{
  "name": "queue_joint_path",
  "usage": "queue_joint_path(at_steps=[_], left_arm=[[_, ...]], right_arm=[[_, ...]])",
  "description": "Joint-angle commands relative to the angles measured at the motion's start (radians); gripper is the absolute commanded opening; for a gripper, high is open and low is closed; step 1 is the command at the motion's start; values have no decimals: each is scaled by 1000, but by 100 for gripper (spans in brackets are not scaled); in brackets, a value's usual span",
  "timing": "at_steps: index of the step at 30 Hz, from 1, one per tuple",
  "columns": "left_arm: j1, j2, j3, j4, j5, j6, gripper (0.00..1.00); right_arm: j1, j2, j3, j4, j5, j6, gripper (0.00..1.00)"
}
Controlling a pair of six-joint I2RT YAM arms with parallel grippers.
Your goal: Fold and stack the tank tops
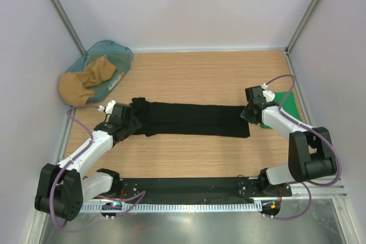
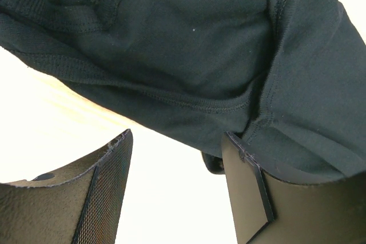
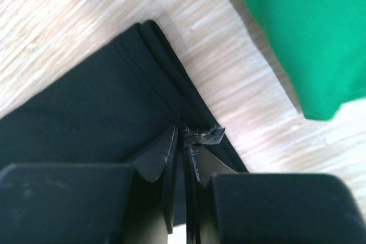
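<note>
The black tank top [image 1: 194, 119] lies as a long narrow strip across the middle of the wooden table. My left gripper [image 1: 130, 123] is at its left end, open, jaws wide apart. In the left wrist view the black fabric [image 2: 200, 44] lies beyond the tip of one finger [image 2: 246, 181], and the gap of that gripper [image 2: 177, 141] holds nothing. My right gripper [image 1: 247, 115] is at the strip's right end. The right wrist view shows this gripper [image 3: 183, 132] shut just above the black hem [image 3: 86, 112]. The green tank top [image 1: 284, 107] lies folded just right of it, bright in the right wrist view [image 3: 297, 32].
A teal basket [image 1: 117, 52] stands in the back left corner with a tan cloth [image 1: 86, 81] spilling over its side. Grey walls close in the table on three sides. A black rail [image 1: 183, 188] runs along the near edge between the arm bases.
</note>
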Motion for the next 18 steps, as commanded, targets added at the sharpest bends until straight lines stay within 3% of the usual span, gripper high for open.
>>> queue_joint_path(at_steps=[1,5,15,18], left_arm=[[6,1,18,44,5,9,64],[6,15,15,51,9,8,64],[6,23,7,53,14,-3,65],[4,17,2,45,8,-9,65]], right_arm=[[1,-103,-31,-17,36,-1,14],[1,-168,-100,-37,23,14,14],[1,-317,-210,-41,-54,36,52],[0,-349,-203,-5,-63,10,52]])
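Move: The right hand is down at the black tank top's right edge, fingers nearly shut, with the near right corner about 8 cm back and 1 cm to its right. The same edge's far corner is some 7 cm ahead and 2 cm right. The folded green tank top is centred roughly 14 cm right and 4 cm ahead. From the left hand, that near corner is about 51 cm right and 2 cm back, slightly lower. The nearly shut right fingertips let go of the black cloth beside its right edge. The hand draws straight back towards the robot about 6 cm along that edge, rising only a centimetre before sinking again, while the fingers spread to about half open and arrive low over the near right corner. ##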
